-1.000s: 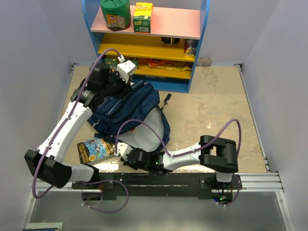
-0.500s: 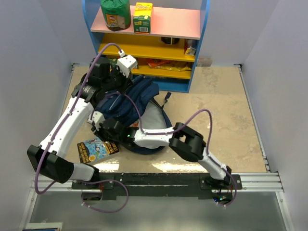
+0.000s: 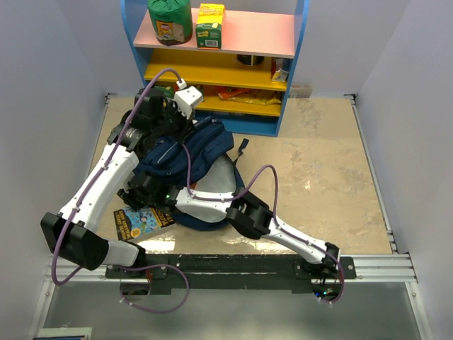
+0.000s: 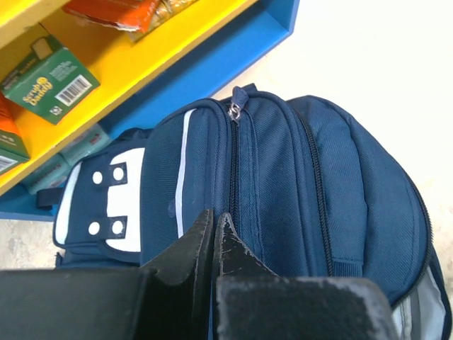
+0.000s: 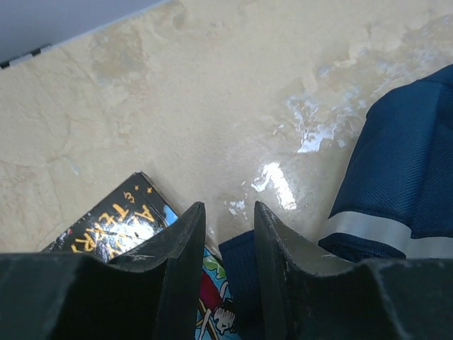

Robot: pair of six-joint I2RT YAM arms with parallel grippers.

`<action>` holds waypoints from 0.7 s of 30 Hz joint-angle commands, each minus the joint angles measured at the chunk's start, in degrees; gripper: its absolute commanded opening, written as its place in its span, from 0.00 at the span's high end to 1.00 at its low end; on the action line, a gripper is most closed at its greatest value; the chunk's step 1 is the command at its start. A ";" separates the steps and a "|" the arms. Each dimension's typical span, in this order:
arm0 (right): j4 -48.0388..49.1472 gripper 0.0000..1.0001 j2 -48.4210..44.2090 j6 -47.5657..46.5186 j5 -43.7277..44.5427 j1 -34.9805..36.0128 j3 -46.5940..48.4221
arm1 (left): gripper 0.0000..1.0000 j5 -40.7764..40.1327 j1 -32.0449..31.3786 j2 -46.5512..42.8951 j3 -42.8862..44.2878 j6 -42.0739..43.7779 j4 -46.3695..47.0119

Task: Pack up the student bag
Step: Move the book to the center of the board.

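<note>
The student bag (image 3: 202, 152), navy with a grey-white patch, lies in front of the shelf. It fills the left wrist view (image 4: 283, 170), zippers and white patch showing. My left gripper (image 3: 172, 122) sits at the bag's top end, its jaws (image 4: 214, 221) pressed together with nothing between them. My right gripper (image 3: 136, 195) reaches across the bag's near side to its left. It hangs open (image 5: 225, 225) over a colourful book (image 5: 106, 230) and a short navy strap end (image 5: 244, 265). Nothing is gripped between its fingers. The book (image 3: 143, 221) lies flat at the bag's near left.
A blue, yellow and pink shelf unit (image 3: 219, 71) stands at the back with boxes, snack packs and a green bag on it. A green box (image 4: 48, 81) lies on its yellow shelf just beyond the bag. White walls close in the beige table (image 3: 318, 170) on both sides.
My right arm has swung from the near front of the bag to its left side above the book, and its jaws have widened. The left gripper stays shut at the bag's top.
</note>
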 commanded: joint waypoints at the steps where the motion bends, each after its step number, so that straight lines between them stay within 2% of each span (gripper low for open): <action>1: -9.16 0.62 3.65 1.27 -3.06 -0.39 2.88 | 1.00 -0.11 0.03 -1.09 0.60 1.38 10.13; 3: -12.07 0.64 3.22 0.57 -3.24 -0.39 1.57 | 1.00 -0.46 0.03 -1.09 0.95 1.46 9.17; 8: -16.92 0.68 -0.90 -1.36 -1.67 -0.39 -9.24 | 1.00 -2.40 0.03 -1.96 1.04 1.90 7.41; 12: -15.08 0.73 -6.35 -1.45 1.24 -0.21 -23.27 | 1.00 -1.87 0.03 -3.63 -0.02 1.73 6.97; 17: -15.43 0.82 -12.41 -0.75 4.75 -0.30 -34.46 | 1.00 1.11 0.03 -4.69 -0.72 1.38 4.95; 21: -12.53 0.85 -21.28 1.88 10.37 -0.30 -48.15 | 1.00 0.94 0.03 -4.43 -1.42 1.55 4.59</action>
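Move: The treehouse book lies some 7 cm back and 5 cm to the right of my right hand, about 5 cm lower. The bag's loose navy strap hangs just under these fingertips, about 4 cm to their right and 4 cm below, and the bag's bulk is roughly 22 cm to the right and 9 cm ahead. From my left hand, over the bag, the book is some 19 cm back, 15 cm left and 28 cm down. I sweep my right hand back to the right, about 11 cm, sinking some 4 cm first quickly and then more gently, and drawing slightly back, along the book's far edge. The fingers tip about 15 degrees further down and narrow to under half their gap around the navy strap, and I drag the book along towards the middle. ##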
